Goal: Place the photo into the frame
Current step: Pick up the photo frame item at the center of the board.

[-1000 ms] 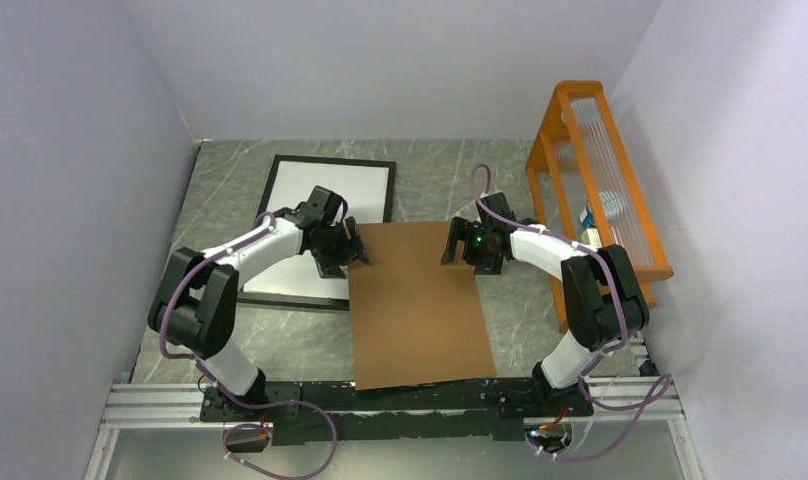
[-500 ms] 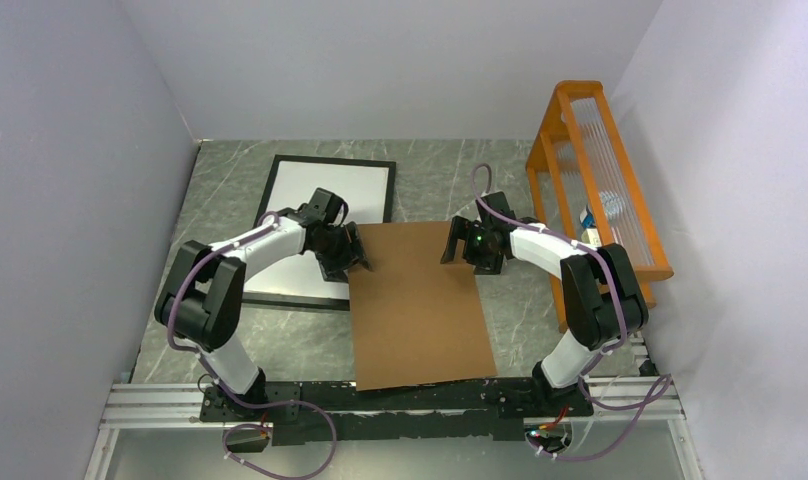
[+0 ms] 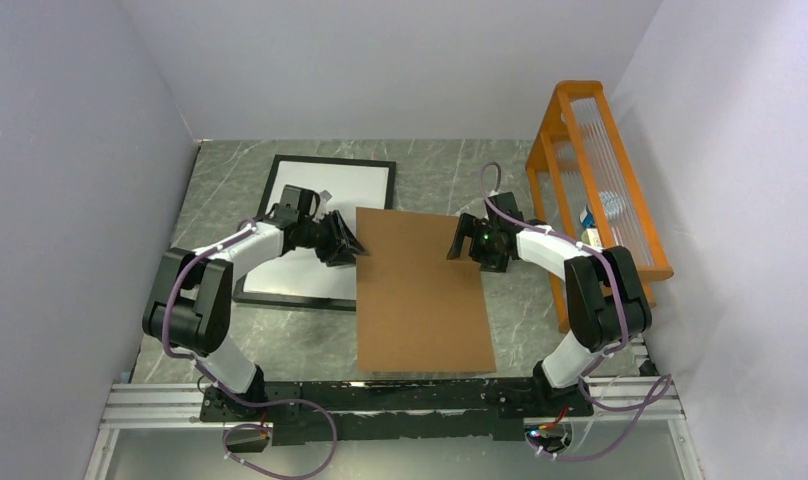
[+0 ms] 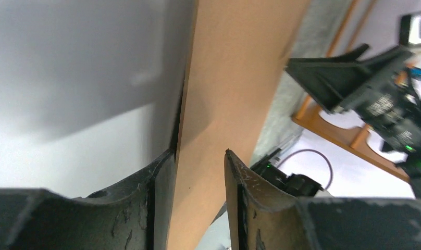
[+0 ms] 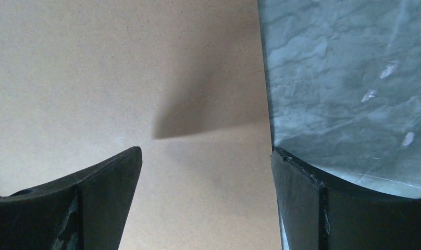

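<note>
A plain brown board [image 3: 420, 300] is mid-table, its left edge raised; the photo is out of view. At the back left lies the frame [image 3: 335, 160], a black rectangle with a white sheet [image 3: 350, 190] inside it. My left gripper [image 3: 352, 245] reaches in from the left and straddles the board's left edge [image 4: 234, 62]. Its jaws [image 4: 199, 152] stand partly apart, one finger above the board and one below. My right gripper [image 3: 467, 238] hovers wide open over the board's right edge [image 5: 94, 62], fingers [image 5: 207, 150] apart and holding nothing.
An orange wooden rack [image 3: 590, 170] stands along the right wall. Grey walls close in on the left, back and right. The marble table top [image 3: 520, 300] shows beside the board. A metal rail [image 3: 160, 400] runs along the near edge.
My left arm rose a little, its jaws narrowing around the board's left edge. The board slid a little toward the back. My right gripper barely moved.
</note>
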Controlling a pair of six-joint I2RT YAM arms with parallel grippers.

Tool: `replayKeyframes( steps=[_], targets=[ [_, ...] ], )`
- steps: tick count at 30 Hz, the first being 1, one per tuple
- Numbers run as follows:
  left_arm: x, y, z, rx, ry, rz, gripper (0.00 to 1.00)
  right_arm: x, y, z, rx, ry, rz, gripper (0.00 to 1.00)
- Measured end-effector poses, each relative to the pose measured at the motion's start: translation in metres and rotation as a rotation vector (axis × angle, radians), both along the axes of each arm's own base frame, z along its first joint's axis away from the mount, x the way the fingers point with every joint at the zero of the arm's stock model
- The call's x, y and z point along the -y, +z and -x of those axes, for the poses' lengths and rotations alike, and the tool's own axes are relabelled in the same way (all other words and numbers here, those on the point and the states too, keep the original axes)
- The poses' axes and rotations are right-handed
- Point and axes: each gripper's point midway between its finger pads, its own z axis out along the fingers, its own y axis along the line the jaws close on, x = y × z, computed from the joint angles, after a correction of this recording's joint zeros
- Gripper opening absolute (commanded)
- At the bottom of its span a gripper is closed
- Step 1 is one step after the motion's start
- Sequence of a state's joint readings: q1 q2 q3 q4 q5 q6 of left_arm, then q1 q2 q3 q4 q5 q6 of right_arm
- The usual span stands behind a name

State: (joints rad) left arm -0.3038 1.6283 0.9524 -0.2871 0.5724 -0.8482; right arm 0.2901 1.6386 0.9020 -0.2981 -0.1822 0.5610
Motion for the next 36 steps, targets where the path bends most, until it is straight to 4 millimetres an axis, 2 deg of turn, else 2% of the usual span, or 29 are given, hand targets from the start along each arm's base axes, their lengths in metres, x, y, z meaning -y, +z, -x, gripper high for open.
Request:
replayKeyframes(
  steps=[5, 11, 16, 21, 26, 28, 30, 32, 36],
  targets=[
    [0.014, 0.028, -0.013, 0.102, -0.058, 0.142, 0.39, 0.006, 0.000, -0.004, 0.023, -0.019, 0.004, 0.97],
    [0.047, 0.068, 0.000, 0.174, -0.214, 0.328, 0.36, -0.015, 0.005, 0.001, 0.028, 0.016, -0.114, 0.96],
    [0.047, 0.073, -0.001, 0.171, -0.236, 0.342, 0.27, -0.017, 0.007, 0.001, 0.021, 0.011, -0.155, 0.96],
    [0.045, 0.082, -0.003, 0.176, -0.262, 0.296, 0.03, -0.020, 0.011, 0.002, 0.020, 0.006, -0.176, 0.96],
    [0.036, 0.086, -0.005, 0.162, -0.279, 0.221, 0.02, -0.017, 0.022, 0.005, 0.031, -0.002, -0.168, 0.99],
    [0.035, 0.096, -0.008, 0.188, -0.296, 0.211, 0.02, -0.014, 0.036, 0.004, 0.059, -0.011, -0.179, 0.99],
    [0.034, 0.112, -0.015, 0.238, -0.316, 0.208, 0.03, -0.012, 0.060, -0.001, 0.127, -0.023, -0.202, 0.99],
    [0.033, 0.128, -0.021, 0.284, -0.331, 0.212, 0.03, -0.007, 0.088, -0.008, 0.205, -0.044, -0.227, 0.99],
    [0.027, 0.170, -0.035, 0.368, -0.335, 0.255, 0.02, 0.012, 0.157, -0.028, 0.404, -0.122, -0.300, 0.99]
  ],
)
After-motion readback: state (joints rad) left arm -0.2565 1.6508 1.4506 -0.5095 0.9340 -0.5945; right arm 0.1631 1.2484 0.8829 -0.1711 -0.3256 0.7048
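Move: The brown board's middle lies about 13 cm right of the left hand, 7 cm back and some 4 cm lower; the board's raised left edge is already between the half-open left fingers. The photo frame with the white mat is centred about 8 cm left of that hand, 5 cm ahead and 8 cm below. From the right hand the board's middle is about 9 cm left, 6 cm back and roughly level, its right edge beside the right finger. Bring the left gripper up and to the right about 5 cm with the board's left edge between its fingers, then shut them to pinch the edge and keep rising, mostly straight up, to some 17 cm in all, turning about 20 degrees clockwise. Ease the wide-open right hand 2 cm left at the right edge, then raise it some 16 cm alongside, tipping up. ##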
